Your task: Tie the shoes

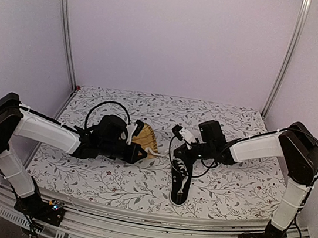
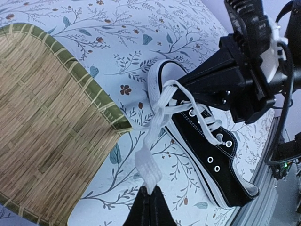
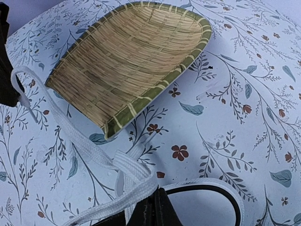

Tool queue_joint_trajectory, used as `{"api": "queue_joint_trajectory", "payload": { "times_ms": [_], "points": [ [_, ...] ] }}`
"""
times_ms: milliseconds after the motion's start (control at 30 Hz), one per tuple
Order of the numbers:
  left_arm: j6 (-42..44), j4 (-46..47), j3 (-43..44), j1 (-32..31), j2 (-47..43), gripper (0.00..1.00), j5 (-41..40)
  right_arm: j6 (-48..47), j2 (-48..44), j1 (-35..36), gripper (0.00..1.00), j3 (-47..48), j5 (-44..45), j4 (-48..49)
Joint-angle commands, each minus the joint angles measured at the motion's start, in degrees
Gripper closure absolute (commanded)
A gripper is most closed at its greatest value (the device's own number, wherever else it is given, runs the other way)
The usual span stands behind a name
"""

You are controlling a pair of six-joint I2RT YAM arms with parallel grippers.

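The black shoe (image 1: 180,184) with white laces lies on the floral table, toe toward the far edge. In the left wrist view the shoe (image 2: 207,143) sits on its sole. A white lace (image 2: 157,117) runs taut from its top eyelets to my left gripper (image 2: 149,200), which is shut on the lace end. My right gripper (image 3: 157,207) is at the shoe's toe end (image 3: 221,188), shut where two strands of lace (image 3: 134,172) cross at its tips. From above, the left gripper (image 1: 144,152) is left of the shoe and the right gripper (image 1: 179,151) is at the shoe's far end.
A yellow woven tray with a green rim (image 1: 145,136) lies just behind the left gripper, close to the shoe. It fills the left of the left wrist view (image 2: 47,122) and the top of the right wrist view (image 3: 131,56). Grey walls and metal posts enclose the table.
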Motion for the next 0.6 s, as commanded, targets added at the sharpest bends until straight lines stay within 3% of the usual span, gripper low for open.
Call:
{"api": "queue_joint_trajectory", "payload": {
  "times_ms": [0, 267, 567],
  "points": [
    [0.0, -0.7, 1.1, -0.4, -0.1, 1.00, 0.1, 0.9, -2.1, 0.1, 0.98, -1.2, 0.1, 3.5],
    [-0.5, -1.6, 0.3, -0.4, -1.7, 1.00, -0.7, 5.6, -16.9, 0.1, 0.98, -12.0, 18.3, 6.4],
    [-2.3, -2.9, -4.0, -0.4, -5.5, 1.00, -4.0, 14.7, -28.2, 0.0, 0.98, -19.0, 34.4, -7.7]
  ]
}}
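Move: The right fingers are already shut on a lace over the shoe's toe end. The loose lace knot sits about 2 cm to their left and 1 cm lower, the shoe's middle some 10 cm back, 4 cm right and 5 cm down. The bamboo basket is roughly 17 cm left, 6 cm ahead and 8 cm below. From the left hand, pinching the other lace end, the knot lies about 9 cm right, 1 cm ahead and 3 cm lower. Keeping its pinch on the lace, the right hand pulls it to the right, away from the knot and the left hand, by nearly 10 cm, climbing about 7 cm on the way and swinging some 25 degrees clockwise. The left hand holds its own lace end shut and all but still, against the pull. ##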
